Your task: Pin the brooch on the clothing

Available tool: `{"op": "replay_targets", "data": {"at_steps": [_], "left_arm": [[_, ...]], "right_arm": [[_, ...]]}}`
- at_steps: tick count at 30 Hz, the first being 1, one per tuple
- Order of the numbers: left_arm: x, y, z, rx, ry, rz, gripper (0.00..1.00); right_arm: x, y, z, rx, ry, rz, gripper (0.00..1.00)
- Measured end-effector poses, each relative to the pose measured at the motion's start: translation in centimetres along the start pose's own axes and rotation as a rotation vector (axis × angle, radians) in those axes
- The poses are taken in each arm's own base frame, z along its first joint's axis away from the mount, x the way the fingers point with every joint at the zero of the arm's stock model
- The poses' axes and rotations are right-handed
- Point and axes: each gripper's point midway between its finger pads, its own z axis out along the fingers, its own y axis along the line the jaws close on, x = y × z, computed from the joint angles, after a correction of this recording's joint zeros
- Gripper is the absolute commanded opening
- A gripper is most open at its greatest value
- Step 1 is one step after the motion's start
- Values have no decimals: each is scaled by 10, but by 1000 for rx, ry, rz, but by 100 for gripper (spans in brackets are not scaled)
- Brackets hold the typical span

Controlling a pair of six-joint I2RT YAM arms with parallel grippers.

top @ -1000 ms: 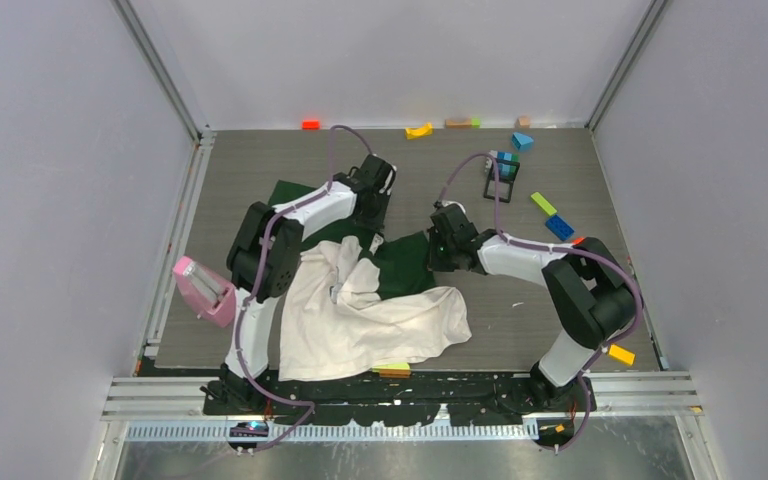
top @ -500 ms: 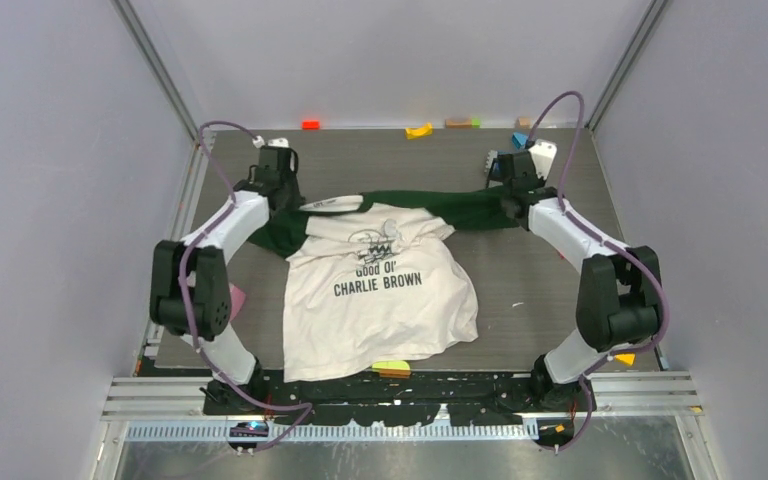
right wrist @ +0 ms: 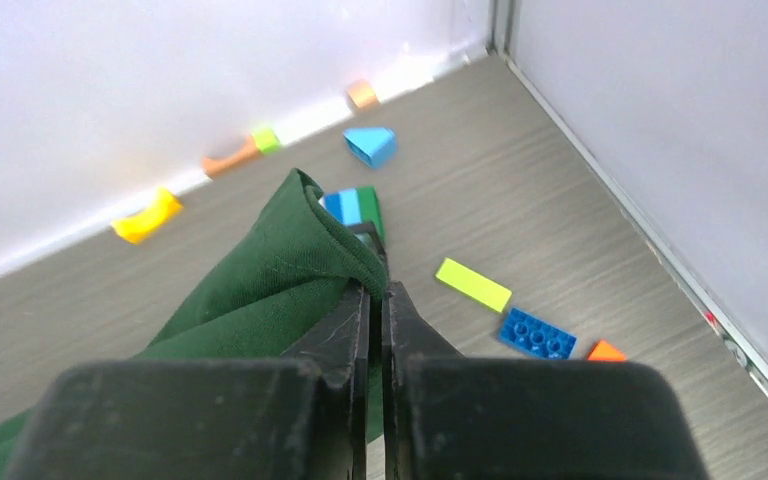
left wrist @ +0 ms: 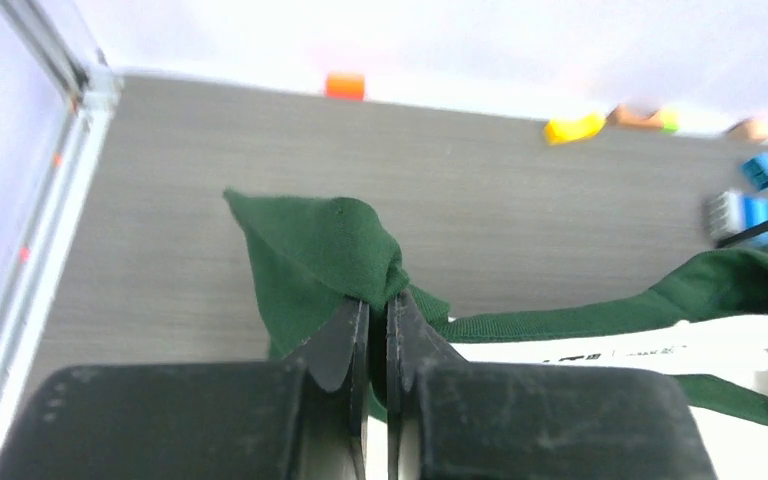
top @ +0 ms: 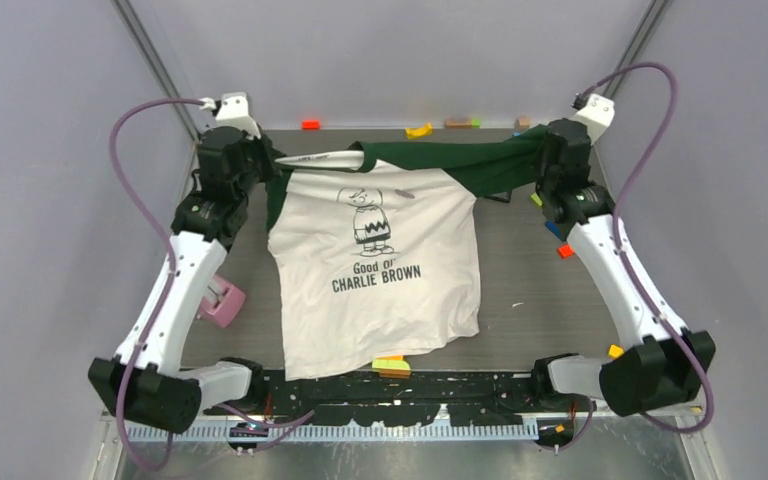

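Observation:
The clothing (top: 380, 290), a white shirt with dark green sleeves and a cartoon boy print, hangs stretched between both arms, its hem resting on the table. My left gripper (top: 272, 163) is shut on the left green sleeve (left wrist: 320, 240), with fabric bunched between the jaws (left wrist: 377, 300). On the other side, my right gripper (top: 540, 160) is shut on the right green sleeve (right wrist: 260, 280), pinching its folded edge (right wrist: 377, 290). A tiny dull oval that may be the brooch (top: 406, 194) shows on the white chest, right of the boy's head.
Toy blocks lie along the back wall: red-orange (top: 310, 124), yellow (top: 419, 130), blue (right wrist: 370, 145). More blocks sit at the right: lime (right wrist: 472, 284), blue (right wrist: 534, 333). A pink object (top: 218, 300) lies at the left, and a green-orange block (top: 392, 366) lies by the hem.
Both arms rose and swung outward to the back corners, pulling the sleeves apart. The shirt went from a crumpled heap to spread with its print showing. The left gripper closed on its sleeve.

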Motion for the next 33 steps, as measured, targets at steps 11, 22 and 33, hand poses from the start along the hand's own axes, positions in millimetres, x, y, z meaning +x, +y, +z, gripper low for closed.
{"op": "replay_targets", "data": {"at_steps": [11, 22, 33], "left_arm": [[-183, -30, -181, 242, -416, 101, 0], [-221, -47, -267, 397, -512, 109, 0], [-232, -64, -198, 389, -404, 63, 0]], "right_arm": [[-153, -14, -144, -311, -374, 198, 0], [-220, -31, -219, -423, -553, 254, 1], [-208, -4, -136, -277, -494, 166, 1]]}}
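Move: The brooch on the shirt's chest lies about 26 cm right of the left hand, some 6 cm back and 8 cm below; from the right hand it is roughly 28 cm left, 7 cm back and 6 cm below. Charlie Brown's printed figure is about 19 cm right of the left hand, 11 cm back and 13 cm lower. A lime block lies on the table 3 cm ahead of the right hand, 5 cm right and 28 cm below. Up and back together, both hands swing the shirt off the table, still pinching it at neckline and sleeve: they rise nearly 30 cm and draw back 15 to 20, tilting fingers upward some 35 degrees, the left wrist also turning clockwise and the right a little counter-clockwise. Then both reverse, pushing forward about 8 cm and sinking slightly. ##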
